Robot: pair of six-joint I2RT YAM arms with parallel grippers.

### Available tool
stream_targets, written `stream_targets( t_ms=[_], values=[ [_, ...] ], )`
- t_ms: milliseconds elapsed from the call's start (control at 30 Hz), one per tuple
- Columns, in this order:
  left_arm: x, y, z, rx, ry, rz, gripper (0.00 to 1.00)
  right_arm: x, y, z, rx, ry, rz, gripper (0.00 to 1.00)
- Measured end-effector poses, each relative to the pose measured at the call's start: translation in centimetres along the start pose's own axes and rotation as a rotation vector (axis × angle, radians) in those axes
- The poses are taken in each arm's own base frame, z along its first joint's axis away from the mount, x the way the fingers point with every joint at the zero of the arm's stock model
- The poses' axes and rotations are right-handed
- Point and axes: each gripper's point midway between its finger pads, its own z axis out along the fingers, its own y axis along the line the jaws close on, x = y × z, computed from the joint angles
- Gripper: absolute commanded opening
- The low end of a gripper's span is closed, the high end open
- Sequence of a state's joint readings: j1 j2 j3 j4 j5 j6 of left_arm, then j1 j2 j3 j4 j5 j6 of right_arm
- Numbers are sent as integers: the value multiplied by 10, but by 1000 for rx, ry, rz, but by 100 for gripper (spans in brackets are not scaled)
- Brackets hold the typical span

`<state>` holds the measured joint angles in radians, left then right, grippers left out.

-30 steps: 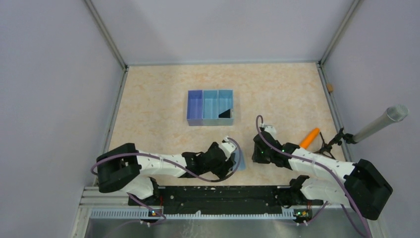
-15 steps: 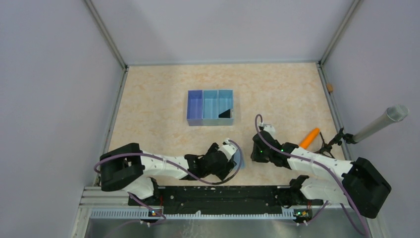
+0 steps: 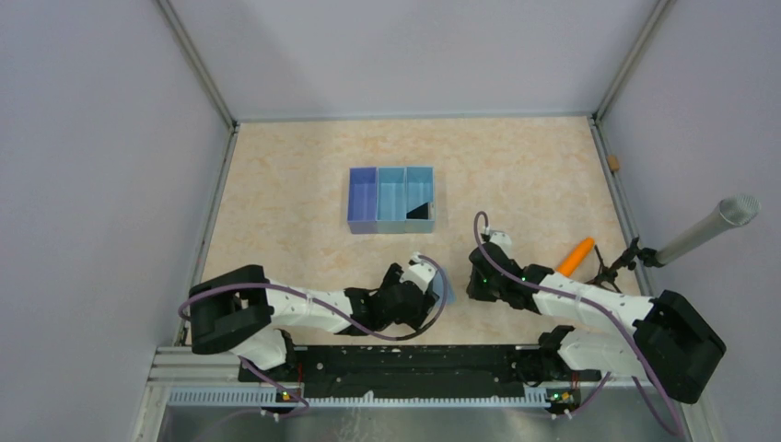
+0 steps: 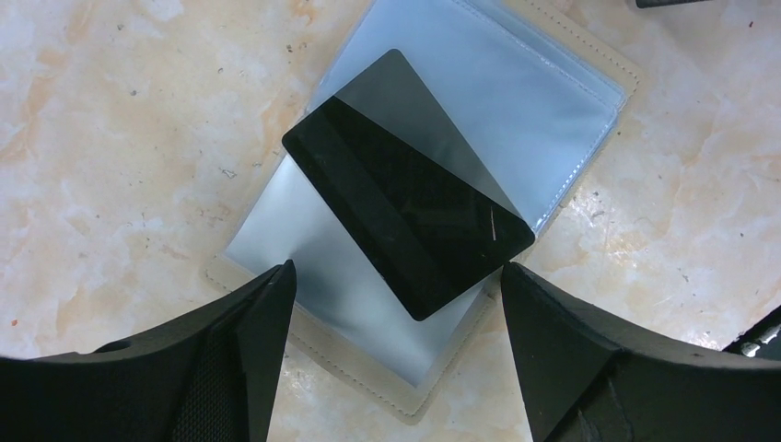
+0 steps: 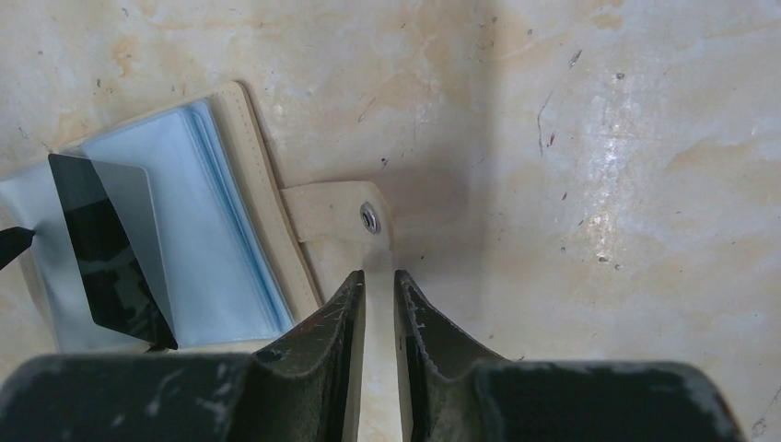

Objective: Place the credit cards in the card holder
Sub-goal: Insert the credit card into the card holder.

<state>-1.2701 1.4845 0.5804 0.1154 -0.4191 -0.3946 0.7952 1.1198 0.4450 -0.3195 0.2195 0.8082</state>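
Note:
The card holder (image 4: 367, 366) lies open on the table, beige-edged with clear bluish sleeves. A dark glossy credit card (image 4: 410, 221) rests slantwise on it, its upper corner under a clear sleeve. My left gripper (image 4: 396, 272) hovers open just over the holder's near corner, one finger on each side, touching nothing. My right gripper (image 5: 379, 274) has its jaws drawn narrow on the holder's beige snap tab (image 5: 345, 216), which runs up between them. In the top view both grippers (image 3: 433, 290) (image 3: 474, 281) meet near the table's front middle, and only a blue sliver of the holder (image 3: 449, 296) shows.
A blue three-compartment tray (image 3: 364, 198) stands mid-table, with a dark flat piece (image 3: 421, 211) in its right compartment. An orange object (image 3: 578, 255) and a grey microphone on a stand (image 3: 705, 230) are at the right. Grey walls enclose the table.
The right jaws have narrowed onto the snap tab. The left gripper has crept slightly toward the far side over the holder, still open.

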Motion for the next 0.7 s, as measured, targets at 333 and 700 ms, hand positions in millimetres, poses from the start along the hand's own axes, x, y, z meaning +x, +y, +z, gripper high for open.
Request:
stream_targets(
  t_ms=[333, 700],
  values=[
    [-2, 2, 2, -27, -15, -38, 86, -4, 4, 2, -24, -2, 23, 35],
    [-3, 3, 2, -34, -20, -52, 86, -21, -6, 6, -51, -15, 51, 37]
  ],
)
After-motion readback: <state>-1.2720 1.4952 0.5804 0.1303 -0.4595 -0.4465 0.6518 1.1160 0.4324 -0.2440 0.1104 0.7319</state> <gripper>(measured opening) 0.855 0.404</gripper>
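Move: The card lies crooked across my left hand's open fingers, its middle about 2 cm ahead, 3 cm right and 1 cm below, half under the clear pocket. The holder's blue pocket page is centred some 4 cm ahead and 6 cm right of that hand. From my right hand the card is about 11 cm left and 4 cm back; the holder's snap strap is much nearer, roughly 2 cm ahead and 3 cm left. My right hand does most of the moving: it goes about 2 cm forward past the holder's strap, rising slightly and, after a tiny shift left, easing right, away from the card, while its nearly shut fingers part to a moderate gap. My left hand creeps barely half a centimetre forward and turns a few degrees counter-clockwise, fingers still wide and still down on the holder around the card. ##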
